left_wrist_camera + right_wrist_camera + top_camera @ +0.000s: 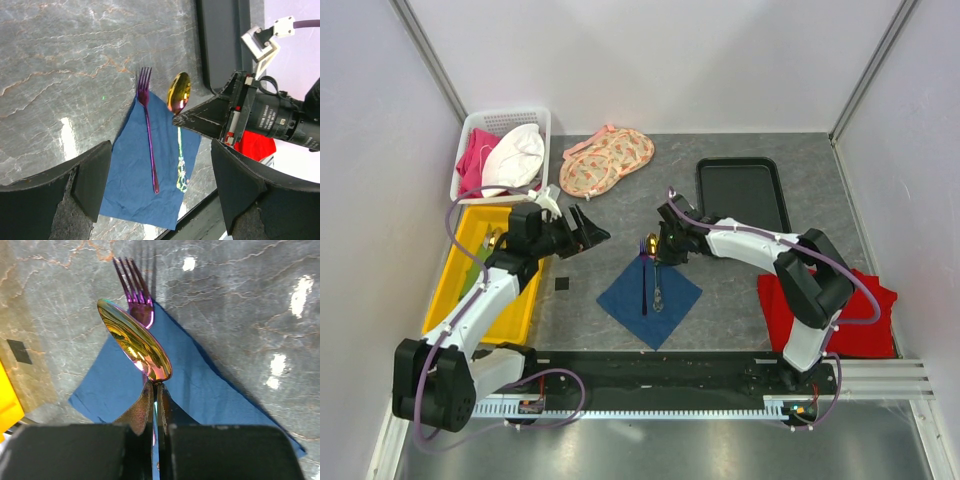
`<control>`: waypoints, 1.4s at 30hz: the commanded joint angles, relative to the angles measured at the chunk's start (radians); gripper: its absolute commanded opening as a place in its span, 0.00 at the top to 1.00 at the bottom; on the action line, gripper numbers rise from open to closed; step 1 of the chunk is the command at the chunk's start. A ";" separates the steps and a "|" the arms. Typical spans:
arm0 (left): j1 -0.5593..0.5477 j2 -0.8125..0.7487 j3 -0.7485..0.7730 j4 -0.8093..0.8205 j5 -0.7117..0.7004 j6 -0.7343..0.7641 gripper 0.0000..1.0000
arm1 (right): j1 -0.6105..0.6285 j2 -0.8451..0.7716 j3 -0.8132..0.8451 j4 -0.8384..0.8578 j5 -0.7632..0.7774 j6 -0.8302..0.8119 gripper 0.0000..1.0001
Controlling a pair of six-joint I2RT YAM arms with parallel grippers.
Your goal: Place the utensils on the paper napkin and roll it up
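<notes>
The navy paper napkin (650, 298) lies as a diamond on the grey table in front of the arms. A slim purple fork (643, 290) rests on it, tines poking past the far corner (144, 82). My right gripper (665, 250) is shut on the neck of a gold spoon (135, 342). The spoon's bowl hangs over the napkin's (210, 385) far corner, beside the fork (135, 292). Its thin handle (181, 165) runs back over the napkin (135, 180). My left gripper (590, 232) hovers open to the left of the napkin, holding nothing.
A yellow bin (470, 280) sits under the left arm, with a white basket of cloths (505, 150) behind it. Peach floral fabric (607, 160) and a black tray (742, 193) lie at the back. A red cloth (830, 310) is at the right, and a small black square (561, 285) left of the napkin.
</notes>
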 commanded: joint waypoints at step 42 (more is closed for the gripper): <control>0.022 -0.060 -0.037 0.082 0.082 0.019 0.10 | -0.001 0.105 0.114 -0.009 -0.039 0.076 0.59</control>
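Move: The held spoon's place is the strip of paper napkin just right of the fork's neck, about 1 cm left of the right hand, level with it ahead and some 4 cm below. On that same surface, the fork's middle lies roughly 4 cm back and 3 cm left, and the napkin's middle 9 cm back and 1 cm left. The black tray's centre is about 12 cm ahead and 20 cm right. From the left hand, the spoon's place is some 13 cm right, 2 cm back and 13 cm below. The spoon, still pinched at its neck in the right hand, is lowered some 2.5 cm towards the napkin, shifted about 1.5 cm left towards the fork, then eased down a little more, roughly 3 cm lower in all. There the fingers open to a bit under half and let go, staying low on either side of the handle. ##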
